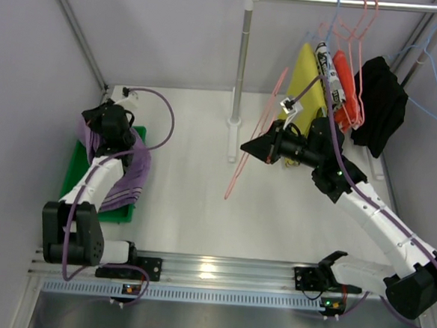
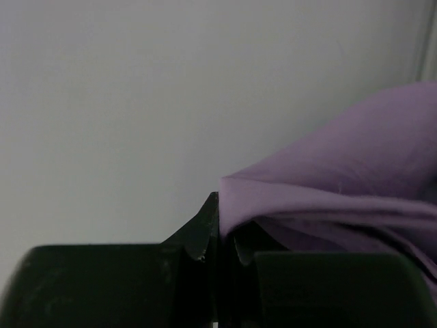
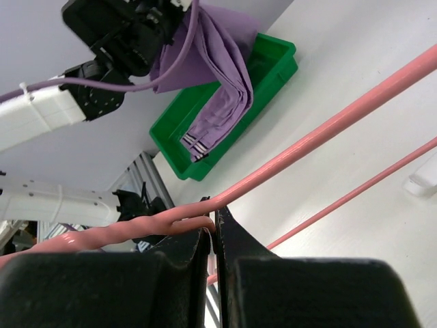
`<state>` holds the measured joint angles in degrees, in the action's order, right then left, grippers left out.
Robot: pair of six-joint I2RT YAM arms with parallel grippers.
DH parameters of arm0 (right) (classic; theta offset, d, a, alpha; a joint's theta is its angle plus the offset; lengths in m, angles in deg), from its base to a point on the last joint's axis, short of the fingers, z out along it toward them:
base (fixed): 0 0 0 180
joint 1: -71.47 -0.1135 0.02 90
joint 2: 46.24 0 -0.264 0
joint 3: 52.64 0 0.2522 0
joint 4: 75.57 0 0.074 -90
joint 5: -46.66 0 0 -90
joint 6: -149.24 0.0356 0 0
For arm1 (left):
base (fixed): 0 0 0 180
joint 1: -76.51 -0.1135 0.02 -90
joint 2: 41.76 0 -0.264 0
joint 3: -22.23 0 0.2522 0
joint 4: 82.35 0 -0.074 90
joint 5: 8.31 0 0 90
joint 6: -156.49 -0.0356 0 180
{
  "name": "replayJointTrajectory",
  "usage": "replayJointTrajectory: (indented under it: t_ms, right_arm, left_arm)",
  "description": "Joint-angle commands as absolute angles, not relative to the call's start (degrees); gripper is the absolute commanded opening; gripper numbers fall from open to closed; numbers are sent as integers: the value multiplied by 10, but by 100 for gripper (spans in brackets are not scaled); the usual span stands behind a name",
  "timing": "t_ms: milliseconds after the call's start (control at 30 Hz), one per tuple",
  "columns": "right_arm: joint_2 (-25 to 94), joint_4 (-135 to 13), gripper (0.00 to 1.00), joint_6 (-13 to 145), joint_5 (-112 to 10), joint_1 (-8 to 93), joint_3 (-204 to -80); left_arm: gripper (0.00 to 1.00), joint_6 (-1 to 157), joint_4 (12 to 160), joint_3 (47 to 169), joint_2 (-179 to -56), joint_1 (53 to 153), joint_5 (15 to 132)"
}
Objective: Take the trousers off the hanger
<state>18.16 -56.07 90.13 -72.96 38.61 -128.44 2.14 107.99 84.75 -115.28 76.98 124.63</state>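
Note:
The lilac trousers (image 1: 130, 179) hang off the hanger, draped from my left gripper (image 1: 95, 129) down into the green bin (image 1: 79, 168). In the left wrist view the left gripper (image 2: 220, 208) is shut on a fold of the trousers (image 2: 341, 171). My right gripper (image 1: 244, 148) is shut on the pale pink hanger (image 1: 260, 129), which is bare and tilts above the table's middle. The right wrist view shows the right gripper (image 3: 213, 222) pinching the hanger (image 3: 328, 126) by its twisted neck, with the trousers (image 3: 222, 75) and the bin (image 3: 276, 65) beyond.
A clothes rail (image 1: 350, 2) on a white post (image 1: 241, 60) stands at the back right. It carries a mustard-yellow garment (image 1: 305, 84), a red-orange garment (image 1: 350, 87), a black garment (image 1: 380, 100) and a light blue hanger (image 1: 436, 82). Walls close in left and back.

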Motion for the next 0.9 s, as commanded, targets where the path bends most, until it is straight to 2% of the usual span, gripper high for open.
replayJointTrajectory:
  t_ms: [0,67,200,233,333,500,567,700,733,800,833,867]
  right_arm:
    - [167,-555,0,883,-723,383,-1311]
    - [159,-547,0,875,-720,383,-1309]
    - [147,-533,0,864,-718,384,-1309]
    - [141,-531,0,860,-716,384,-1309]
    - [137,-527,0,859,-715,386,-1306]
    - [133,-522,0,854,-716,386,-1304]
    - [131,-521,0,853,-717,386,-1304]
    - [131,-521,0,850,-711,386,-1304]
    - [130,-519,0,848,-705,386,-1304]
    - [126,-514,0,843,-695,385,-1304]
    - [124,-512,0,841,-686,386,-1304]
    - [120,-507,0,839,-680,386,-1304]
  left_arm:
    - [0,125,1039,921,-1188,753,1239]
    - [0,163,978,962,-1202,752,1226]
    - [0,296,746,1029,-1218,752,1185]
    - [0,315,646,1037,-1217,752,1166]
    - [0,353,525,1025,-1198,752,1100]
    - [0,371,396,992,-1174,738,1023]
    - [6,367,363,984,-1166,727,990]
    - [30,360,312,987,-1162,714,930]
    - [49,360,302,998,-1164,712,918]
    - [71,363,271,1013,-1162,712,883]
    - [98,363,260,1036,-1159,712,867]
    - [99,366,252,1049,-1150,712,842]
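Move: The left hand, pinching the purple trousers, has the green tray's middle about 27 cm below, some 6 cm back and 1 cm to its left. The trousers' striped hem hangs roughly 19 cm back, 9 cm to the right and 22 cm below this hand. From the right hand, still gripping the empty pink hanger, the tray's middle lies about 48 cm to the left, 7 cm ahead and 31 cm below. The left hand carries the pinched trousers some 3 cm farther forward while starting to sink, then swings back about 13 cm and a little to the right as it drops down to the tray, roughly 16 cm lower in all. On the way its wrist turns some 60 degrees so that the level fingers end pointing steeply down, and late in the descent they open wide to let go of the cloth, while the right hand keeps its shut grip on the empty hanger and drifts only a centimetre or two. ##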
